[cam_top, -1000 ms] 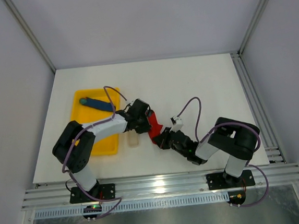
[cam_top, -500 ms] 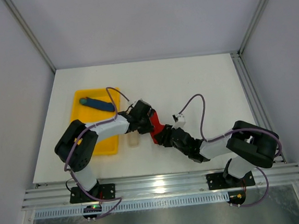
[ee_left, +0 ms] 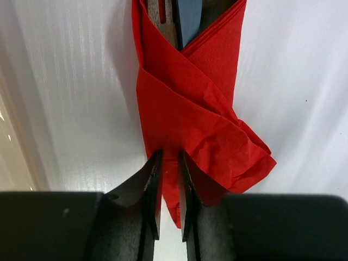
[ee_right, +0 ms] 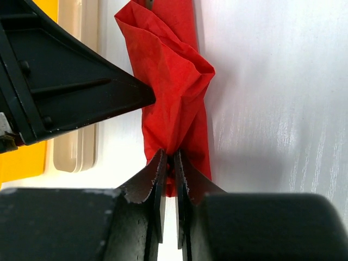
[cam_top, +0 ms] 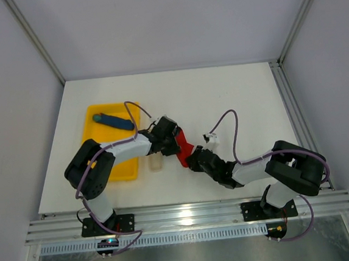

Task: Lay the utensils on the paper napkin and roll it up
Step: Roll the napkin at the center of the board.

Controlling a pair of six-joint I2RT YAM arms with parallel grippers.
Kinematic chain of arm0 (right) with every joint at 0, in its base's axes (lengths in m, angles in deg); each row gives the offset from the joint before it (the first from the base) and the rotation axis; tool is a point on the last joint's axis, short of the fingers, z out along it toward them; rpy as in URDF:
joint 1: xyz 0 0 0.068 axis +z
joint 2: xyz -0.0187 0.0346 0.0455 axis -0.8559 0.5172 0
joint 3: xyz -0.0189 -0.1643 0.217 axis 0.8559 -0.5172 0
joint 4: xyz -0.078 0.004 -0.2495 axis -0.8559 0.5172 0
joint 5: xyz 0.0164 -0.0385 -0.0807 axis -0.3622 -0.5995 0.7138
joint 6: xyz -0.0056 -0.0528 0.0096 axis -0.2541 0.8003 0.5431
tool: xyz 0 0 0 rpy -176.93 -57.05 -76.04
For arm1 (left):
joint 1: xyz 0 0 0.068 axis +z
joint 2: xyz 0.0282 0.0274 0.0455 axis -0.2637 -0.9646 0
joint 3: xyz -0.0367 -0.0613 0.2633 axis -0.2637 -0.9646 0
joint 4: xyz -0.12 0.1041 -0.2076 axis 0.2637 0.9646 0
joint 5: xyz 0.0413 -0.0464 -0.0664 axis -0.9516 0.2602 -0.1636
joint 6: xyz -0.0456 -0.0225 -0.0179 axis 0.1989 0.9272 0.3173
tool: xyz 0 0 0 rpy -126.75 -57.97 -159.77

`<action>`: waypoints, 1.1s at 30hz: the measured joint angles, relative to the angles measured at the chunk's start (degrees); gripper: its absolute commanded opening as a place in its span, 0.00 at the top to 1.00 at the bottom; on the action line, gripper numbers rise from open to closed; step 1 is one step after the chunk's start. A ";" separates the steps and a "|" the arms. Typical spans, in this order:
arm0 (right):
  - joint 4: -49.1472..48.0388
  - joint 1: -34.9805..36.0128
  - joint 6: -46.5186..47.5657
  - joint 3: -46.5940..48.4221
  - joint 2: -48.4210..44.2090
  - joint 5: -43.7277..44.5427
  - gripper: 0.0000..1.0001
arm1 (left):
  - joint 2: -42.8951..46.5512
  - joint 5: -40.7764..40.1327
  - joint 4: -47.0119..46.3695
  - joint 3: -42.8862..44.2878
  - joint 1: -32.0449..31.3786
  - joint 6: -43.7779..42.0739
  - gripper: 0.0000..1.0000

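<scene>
The paper napkin (cam_top: 182, 147) is a crumpled, folded red strip lying on the white table between my two grippers. My left gripper (cam_top: 173, 140) is at its left side. In the left wrist view the left gripper (ee_left: 169, 163) has its jaws a narrow gap apart, and the napkin (ee_left: 190, 114) lies flat in that gap. My right gripper (ee_right: 169, 160) is shut on the bunched near end of the napkin (ee_right: 174, 81). A brownish sliver (ee_left: 155, 16), perhaps one of the utensils, shows in the fold's far opening. A blue-grey one and a dark one show beside it.
A yellow tray (cam_top: 103, 158) stands left of the napkin with a blue stick (cam_top: 115, 121) in it. A pale beige flat piece (cam_top: 155, 164) lies on the table between tray and napkin. The left gripper's black body (ee_right: 65, 87) is close beside the napkin.
The right arm swung its elbow out to the right, and its gripper opened and then shut again on the napkin's near end. The left jaws loosened a little.
</scene>
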 measured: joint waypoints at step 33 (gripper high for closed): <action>14.56 4.98 -6.95 1.88 -7.41 7.30 0.60 | 4.55 -0.96 -1.77 -5.77 -6.51 5.92 0.82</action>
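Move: The near end of the rolled napkin, the left hand's next spot, lies about 4 cm back and 3 cm to its right, barely 1 cm lower; from the right hand, whose fingers are already on it, it is roughly 1 cm ahead and 2 cm left. From the left hand, the utensils sit some 9 cm ahead and 1 cm right, and the pale tray is about 9 cm left and 2 cm ahead. Keep the right fingers pinched on the napkin's near end, ease them back about 1 cm, then open them and lift slightly clear while still drawing back. Meanwhile hop the nearly shut left gripper some 5 cm back along the roll and a little right, rising about 3 cm over the cloth, then set its tips down on the near end beside the right fingers. ##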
